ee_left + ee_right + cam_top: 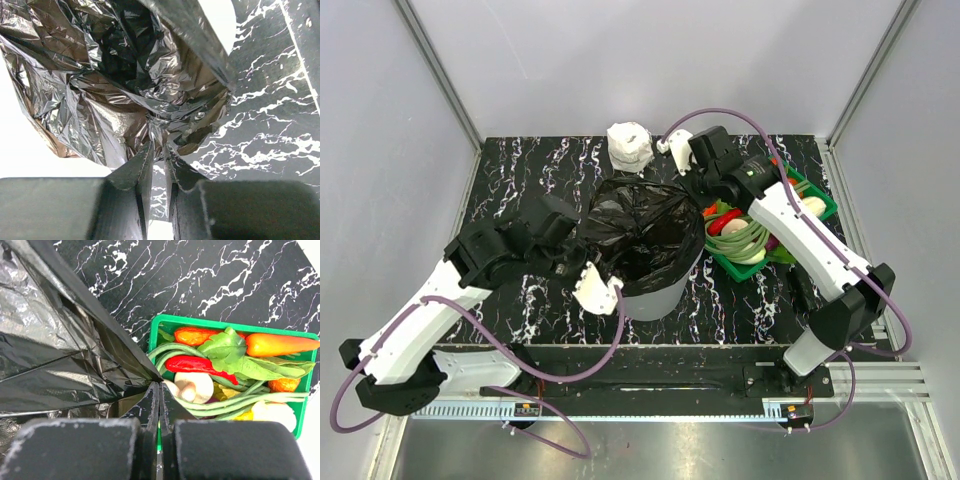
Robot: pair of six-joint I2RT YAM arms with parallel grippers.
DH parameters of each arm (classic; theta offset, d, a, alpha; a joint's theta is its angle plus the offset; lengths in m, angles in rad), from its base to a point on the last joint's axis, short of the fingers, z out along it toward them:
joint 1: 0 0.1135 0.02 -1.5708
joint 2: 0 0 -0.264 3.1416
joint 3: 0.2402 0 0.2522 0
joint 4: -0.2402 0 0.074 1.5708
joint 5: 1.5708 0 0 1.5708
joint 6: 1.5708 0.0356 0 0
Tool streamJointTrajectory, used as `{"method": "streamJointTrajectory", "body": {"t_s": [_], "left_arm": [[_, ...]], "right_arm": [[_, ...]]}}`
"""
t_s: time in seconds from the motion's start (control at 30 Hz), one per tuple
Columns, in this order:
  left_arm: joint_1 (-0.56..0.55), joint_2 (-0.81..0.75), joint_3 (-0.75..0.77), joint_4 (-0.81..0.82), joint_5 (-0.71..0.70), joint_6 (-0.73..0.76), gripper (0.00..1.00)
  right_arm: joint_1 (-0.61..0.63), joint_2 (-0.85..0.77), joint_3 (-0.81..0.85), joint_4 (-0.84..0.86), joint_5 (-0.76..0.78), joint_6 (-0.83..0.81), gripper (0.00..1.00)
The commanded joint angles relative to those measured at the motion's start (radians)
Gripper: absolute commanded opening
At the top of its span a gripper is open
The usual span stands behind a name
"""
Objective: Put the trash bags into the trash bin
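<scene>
The black, glossy trash bag (642,228) lies spread in and over the mouth of the light-grey trash bin (660,298) at the table's middle. My left gripper (582,250) is at the bin's left rim. Its jaws stand slightly apart, with the table showing through the gap. In the left wrist view the crinkled bag (100,80) bunches to a point just beyond the left gripper (159,144). My right gripper (686,182) is at the bin's far right side. The right gripper (159,385) is shut on a taut fold of the bag (60,355).
A green basket (823,203) of vegetables stands right of the bin, under my right arm; it shows as the basket (165,322) close below my right fingers. A white wrapped roll (630,146) sits at the table's back edge, behind the bin.
</scene>
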Motion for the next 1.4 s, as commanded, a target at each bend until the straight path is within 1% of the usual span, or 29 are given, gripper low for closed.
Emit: {"method": "streamJointTrajectory", "body": {"t_s": [0.0, 0.1, 0.23, 0.37, 0.47, 0.63, 0.87, 0.97, 1.2, 1.27, 1.37], "left_arm": [[0.001, -0.039, -0.016, -0.014, 0.121, -0.065, 0.19], [0.001, -0.053, -0.039, 0.009, 0.207, -0.102, 0.20], [0.001, -0.048, -0.063, 0.034, 0.299, -0.140, 0.25], [-0.001, -0.042, -0.039, 0.046, 0.390, -0.180, 0.28], [0.001, -0.027, -0.008, 0.069, 0.456, -0.226, 0.33], [-0.003, 0.034, 0.050, 0.181, 0.531, -0.420, 0.43], [-0.018, 0.151, 0.165, 0.280, 0.618, -0.632, 0.49], [-0.032, 0.192, 0.185, 0.330, 0.606, -0.720, 0.51], [-0.078, 0.272, 0.182, 0.397, 0.542, -0.820, 0.53], [-0.090, 0.280, 0.171, 0.435, 0.485, -0.853, 0.53], [-0.098, 0.274, 0.141, 0.475, 0.433, -0.864, 0.51]], "right_arm": [[0.003, -0.062, -0.030, 0.038, -0.013, -0.009, 0.00], [0.005, -0.066, -0.047, 0.042, -0.022, -0.009, 0.00], [0.005, -0.069, -0.050, 0.041, -0.042, -0.007, 0.00], [0.005, -0.079, -0.054, 0.042, -0.045, -0.010, 0.00], [0.005, -0.085, -0.059, 0.042, -0.042, -0.018, 0.00], [0.005, -0.088, -0.063, 0.041, -0.039, -0.020, 0.00], [0.003, -0.092, -0.062, 0.039, -0.028, -0.024, 0.00], [0.005, -0.092, -0.063, 0.041, -0.023, -0.027, 0.00], [0.002, -0.089, -0.060, 0.041, -0.017, -0.029, 0.00], [0.002, -0.089, -0.060, 0.041, -0.016, -0.029, 0.00], [0.002, -0.094, -0.068, 0.042, -0.011, -0.030, 0.00]]}}
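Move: The near right part of the trash bag's rim lies about 15 cm to the left hand's right, 4 cm back and roughly level. The trash bin's middle is about 12 cm right, 5 cm ahead and 14 cm below that hand; the vegetable basket is some 37 cm right, 17 cm ahead and 24 cm below it. From the right hand, that near rim is about 16 cm back, 6 cm left and about level. The left fingertips come free of the bag's left rim, drawing back some 6 cm, then sweep right along the near rim, ending about 15 cm right of the start, rising and dipping a little at the end. The hand swings some 45 degrees until the fingers point right, back and down, opening to about half around the near right rim. The right hand keeps its pinch on the bag and hardly moves. ##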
